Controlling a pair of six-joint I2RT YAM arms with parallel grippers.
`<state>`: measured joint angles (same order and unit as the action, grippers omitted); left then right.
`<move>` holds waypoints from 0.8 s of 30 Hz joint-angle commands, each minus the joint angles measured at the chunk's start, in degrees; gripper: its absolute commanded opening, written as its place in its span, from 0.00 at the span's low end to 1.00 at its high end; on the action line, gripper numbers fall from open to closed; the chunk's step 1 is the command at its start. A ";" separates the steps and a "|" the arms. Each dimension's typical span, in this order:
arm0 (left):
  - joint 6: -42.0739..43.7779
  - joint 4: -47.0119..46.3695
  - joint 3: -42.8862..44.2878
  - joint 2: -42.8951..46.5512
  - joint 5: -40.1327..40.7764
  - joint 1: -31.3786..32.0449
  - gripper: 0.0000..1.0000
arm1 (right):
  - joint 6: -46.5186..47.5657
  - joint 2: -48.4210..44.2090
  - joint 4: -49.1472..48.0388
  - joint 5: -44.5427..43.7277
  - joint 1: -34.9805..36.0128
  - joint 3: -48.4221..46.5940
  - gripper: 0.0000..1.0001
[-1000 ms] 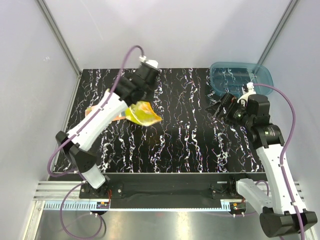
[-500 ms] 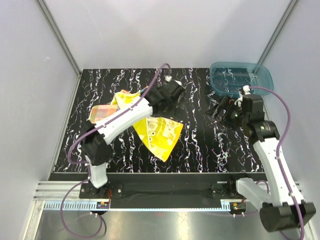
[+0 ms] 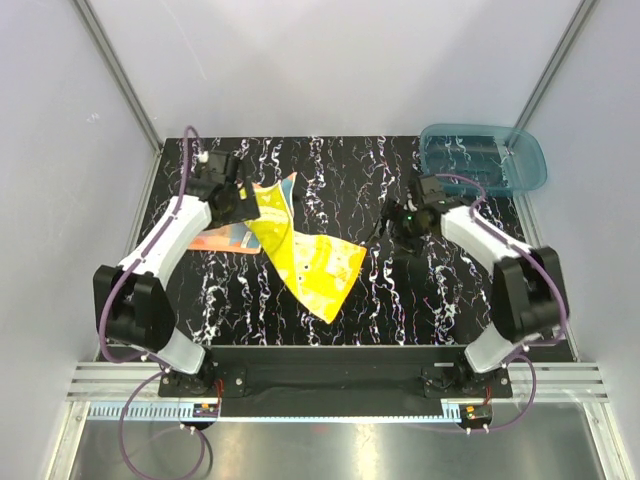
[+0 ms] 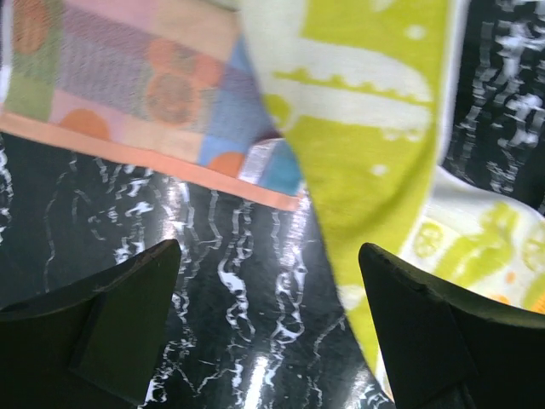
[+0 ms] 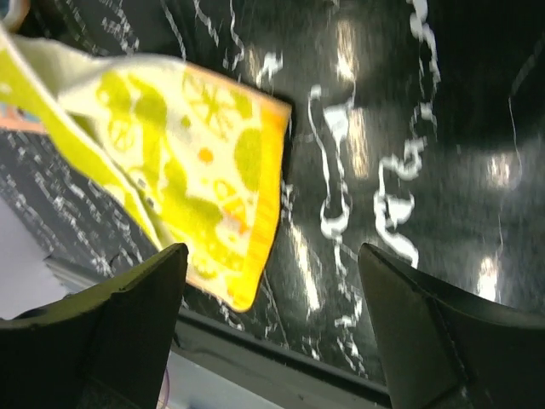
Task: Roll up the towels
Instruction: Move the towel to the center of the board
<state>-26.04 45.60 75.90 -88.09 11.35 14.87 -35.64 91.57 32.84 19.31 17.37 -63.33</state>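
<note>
The yellow towel (image 3: 305, 258) lies partly folded over itself, left of the table's middle, its far corner overlapping the orange towel (image 3: 228, 236). My left gripper (image 3: 240, 204) hovers open over that overlap. In the left wrist view the orange patchwork towel (image 4: 128, 77) and a yellow towel strip (image 4: 366, 111) lie beyond the empty left gripper (image 4: 268, 328). My right gripper (image 3: 386, 230) is open just right of the yellow towel's right corner. The right wrist view shows that corner (image 5: 204, 162) ahead of the right gripper (image 5: 272, 328), with nothing between its fingers.
A translucent teal bin (image 3: 485, 158) stands at the back right corner. The black marbled table (image 3: 420, 300) ends at a metal rail along the near edge (image 3: 330, 355). Grey walls close in on both sides.
My left gripper opened and let go of the bunched yellow towel, which now lies partly folded over itself. The left arm swung back to the left. My right arm reached left toward the towel.
</note>
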 commanded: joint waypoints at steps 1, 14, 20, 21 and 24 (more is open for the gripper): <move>2.31 -4.91 -1.28 1.35 -3.71 -3.79 0.91 | 1.36 7.27 -0.32 -3.67 1.62 -6.53 0.88; -0.50 -7.72 -2.33 -3.49 -7.75 -12.50 0.91 | 0.48 22.51 -2.25 -2.35 5.48 -15.06 0.70; -1.47 -8.60 -2.16 -6.03 -7.22 -13.99 0.91 | 0.39 24.97 -2.87 -2.52 5.93 -15.42 0.47; -1.73 -8.78 -1.98 -7.43 -7.31 -14.52 0.91 | 0.31 25.15 -3.04 -2.35 6.01 -15.25 0.39; -2.78 -9.13 -1.02 -9.72 -8.19 -14.87 0.91 | 1.00 25.24 -3.22 -2.00 6.01 -14.98 0.29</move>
<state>-27.31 38.70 73.47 -95.42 4.91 0.71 -35.48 115.96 30.61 17.65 22.96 -77.45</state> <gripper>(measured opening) 0.913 0.316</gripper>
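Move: The yellow towel's right-hand corner lies just 4 cm ahead of the right hand, about 4 cm to its left and some 9 cm below. The towel's near tip is roughly 15 cm back and 11 cm left of that hand. Its far-left end is about 14 cm ahead and 24 cm left. From the left hand the same corner is some 26 cm to the right, nearly level fore and aft, and 15 cm lower. Right fingers come down around the yellow towel's right-hand corner and close to about a third open, with the corner between them. The hand gets there by sinking some 8 cm while easing left and forward, its descent slowing as the fingers shut. Meanwhile the open, empty left hand draws away leftward about 7 cm over the checkered towel, sinking, edging forward and turning slightly counter-clockwise. ##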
